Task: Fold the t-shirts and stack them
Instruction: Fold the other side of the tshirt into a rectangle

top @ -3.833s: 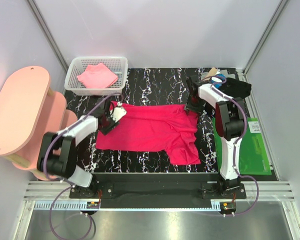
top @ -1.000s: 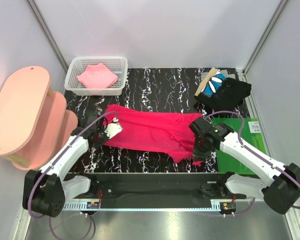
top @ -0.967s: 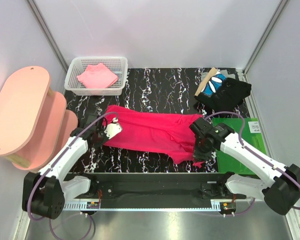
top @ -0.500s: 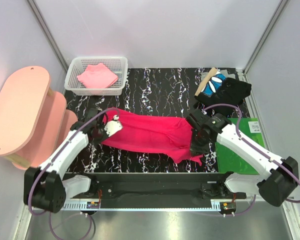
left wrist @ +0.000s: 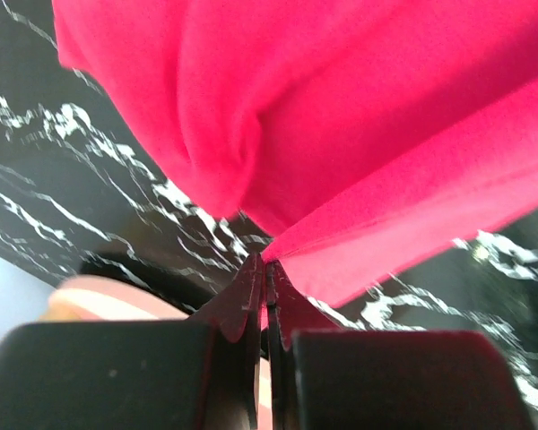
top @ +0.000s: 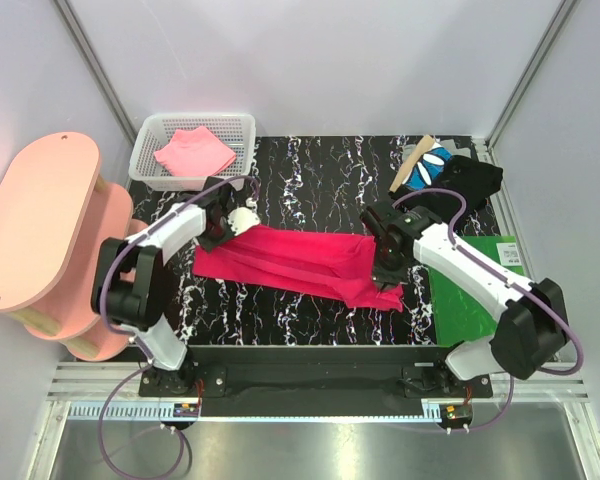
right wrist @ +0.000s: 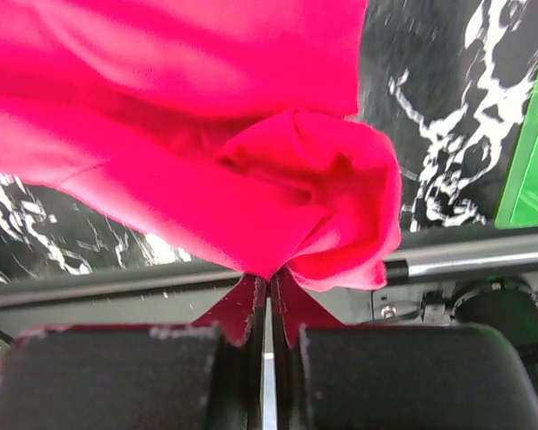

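A crimson-red t-shirt point(top: 290, 255) lies across the middle of the black marbled table as a long band, doubled over on itself. My left gripper point(top: 238, 226) is shut on its left end, and the left wrist view shows red cloth point(left wrist: 341, 107) pinched at the gripper point(left wrist: 265, 269). My right gripper point(top: 382, 270) is shut on the right end. There the cloth point(right wrist: 179, 107) hangs bunched from the gripper point(right wrist: 269, 279). A lighter pink t-shirt point(top: 195, 150) lies folded in the basket. A black t-shirt point(top: 465, 185) and a blue one with white marks point(top: 432, 165) sit at the back right.
The white mesh basket point(top: 145, 150) stands at the back left. A pink three-tier shelf point(top: 40, 230) flanks the table's left side. A green mat point(top: 475, 300) lies at the right, under the right arm. Grey walls close in the back and both sides.
Both grippers have carried the shirt's near edge away from the front, toward the back. The cloth now lies as a narrower, folded band.
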Tool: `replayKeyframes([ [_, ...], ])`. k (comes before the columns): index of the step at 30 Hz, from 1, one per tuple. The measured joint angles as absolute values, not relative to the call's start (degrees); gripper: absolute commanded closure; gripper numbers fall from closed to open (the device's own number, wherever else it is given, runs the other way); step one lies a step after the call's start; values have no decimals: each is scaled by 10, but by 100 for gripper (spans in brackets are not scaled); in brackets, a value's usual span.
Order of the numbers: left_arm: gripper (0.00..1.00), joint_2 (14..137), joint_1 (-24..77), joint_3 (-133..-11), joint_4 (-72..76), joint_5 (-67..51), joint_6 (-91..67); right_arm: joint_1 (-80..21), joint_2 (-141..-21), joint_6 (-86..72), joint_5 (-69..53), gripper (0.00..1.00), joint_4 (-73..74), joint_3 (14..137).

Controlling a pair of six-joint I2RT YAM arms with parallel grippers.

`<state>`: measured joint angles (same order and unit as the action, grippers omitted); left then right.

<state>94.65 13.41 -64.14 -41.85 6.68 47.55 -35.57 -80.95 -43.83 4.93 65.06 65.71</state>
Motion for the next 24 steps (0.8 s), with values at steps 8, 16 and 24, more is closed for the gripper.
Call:
replayKeyframes([
  [8,89,1032,133,-686,-392,105,487,-278,-867,-401,67,68,616,695],
  [16,13,1041,113,-673,-339,152,512,-249,-965,-369,70,52,583,739],
  [24,1,1018,109,-655,-294,203,509,-236,-1035,-352,90,52,560,842],
])
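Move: Each hand still pinches the raised near fold of the t-shirt. The shirt's far edge lies about 15 cm straight ahead of the right hand and 6 cm below; the black cloth is some 22 cm ahead and 17 cm to its right, the green board level with it and 22 cm to its right. From the left hand the shirt's left end is about 4 cm ahead, 2 cm left and 3 cm below, the laundry basket 21 cm ahead and 6 cm left. Forward goes the right hand, about 14 cm over the shirt towards its far edge, sinking some 3 cm before easing up; on the way its fingers part to about half open and let go of the fold. The left hand goes about 5 cm forward and nearly as far left at the shirt's left end, dips 2 cm, opens wide to release its pinch, tilts some 15 degrees and starts to rise. ##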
